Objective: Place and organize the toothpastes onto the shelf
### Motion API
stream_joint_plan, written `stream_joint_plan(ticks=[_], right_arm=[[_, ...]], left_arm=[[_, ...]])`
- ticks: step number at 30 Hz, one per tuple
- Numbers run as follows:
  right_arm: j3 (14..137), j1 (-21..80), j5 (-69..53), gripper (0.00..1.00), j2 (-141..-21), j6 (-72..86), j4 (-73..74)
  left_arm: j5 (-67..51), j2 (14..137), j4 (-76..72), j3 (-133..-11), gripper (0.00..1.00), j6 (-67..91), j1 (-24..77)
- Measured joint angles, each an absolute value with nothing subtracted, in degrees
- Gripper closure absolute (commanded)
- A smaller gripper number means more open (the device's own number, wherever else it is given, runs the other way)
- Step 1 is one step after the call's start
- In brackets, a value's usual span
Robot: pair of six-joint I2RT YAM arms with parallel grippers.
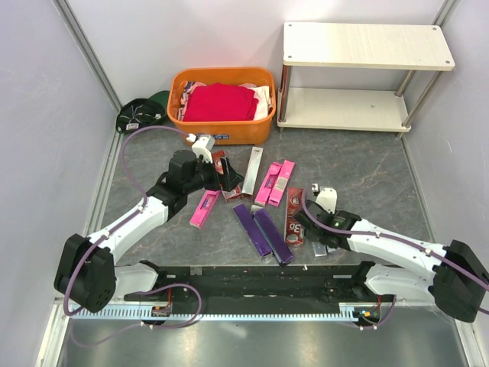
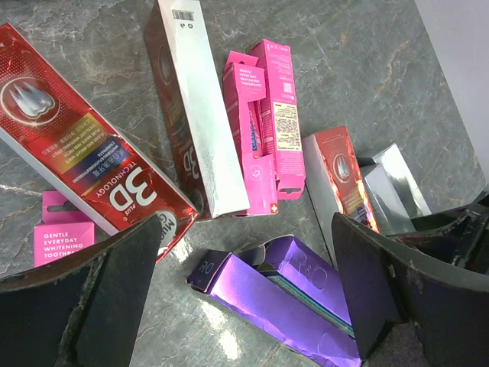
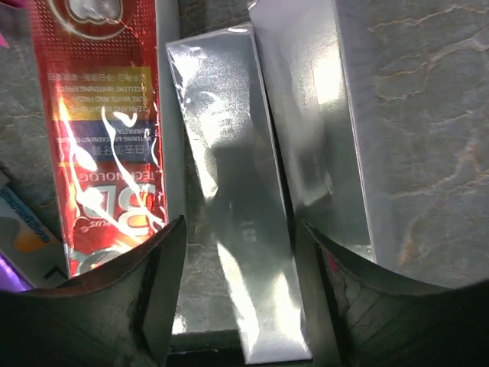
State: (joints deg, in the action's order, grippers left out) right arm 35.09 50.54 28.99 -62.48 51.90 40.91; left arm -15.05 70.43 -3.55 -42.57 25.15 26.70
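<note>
Several toothpastes lie scattered on the dark table: pink boxes (image 1: pixel 275 183), two purple boxes (image 1: pixel 262 229), two red boxes (image 1: pixel 294 216) and several silver or white boxes. The shelf (image 1: pixel 367 46) stands bare at the back right. My left gripper (image 1: pixel 229 177) hovers open above a red box, behind and left of the purple boxes (image 2: pixel 260 294). My right gripper (image 1: pixel 315 229) is low over a slim silver box (image 3: pixel 229 199). That gripper (image 3: pixel 241 229) straddles it, with a gap still showing at the left finger. Another silver box (image 3: pixel 306 115) and a red box (image 3: pixel 99 115) lie on either side.
An orange basket (image 1: pixel 256 126) holding a red cloth (image 1: pixel 220 102) stands left of the shelf. Black and green caps sit in the back left corner. A small pink box (image 1: pixel 204 208) lies under the left arm. Grey walls close both sides.
</note>
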Motion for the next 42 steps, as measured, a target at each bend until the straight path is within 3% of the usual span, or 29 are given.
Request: stream_joint_plan(ticks=[7, 13, 23, 32, 42], right_arm=[[30.4, 50.5, 26.5, 0.42, -67.7, 52.0, 35.5], [31.4, 50.8, 27.1, 0.68, -69.6, 51.2, 33.9], [34.8, 50.8, 27.7, 0.86, -67.4, 49.5, 36.8], [43.4, 50.8, 28.6, 0.91, -60.7, 43.3, 35.6], [44.9, 50.8, 11.8, 0.91, -55.6, 32.8, 21.8]], left_arm=[[-15.1, 71.2, -3.7, -42.5, 0.0, 25.1, 26.7], [-15.1, 71.6, -4.0, -42.5, 0.0, 25.1, 26.7], [-15.1, 71.6, -3.4, -42.5, 0.0, 24.8, 26.7], [-20.6, 71.6, -4.5, -42.9, 0.0, 24.4, 26.7], [-39.3, 75.1, -22.3, -43.0, 0.0, 31.4, 26.9]])
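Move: The right hand's target, the nearer-left silver toothpaste, lies about 3 cm ahead of it and 4 cm below, not noticeably to either side. The second silver box is some 4 cm right of that one, the red toothpaste 6 cm left and 3 cm farther out, and the nearest purple box about 12 cm left and 2 cm nearer. From the left hand, the target is roughly 24 cm right, 12 cm back and 15 cm down. Right hand sinks 4 cm, pinches the silver toothpaste, lifts 16 cm leftward; left hand drifts up and right. ##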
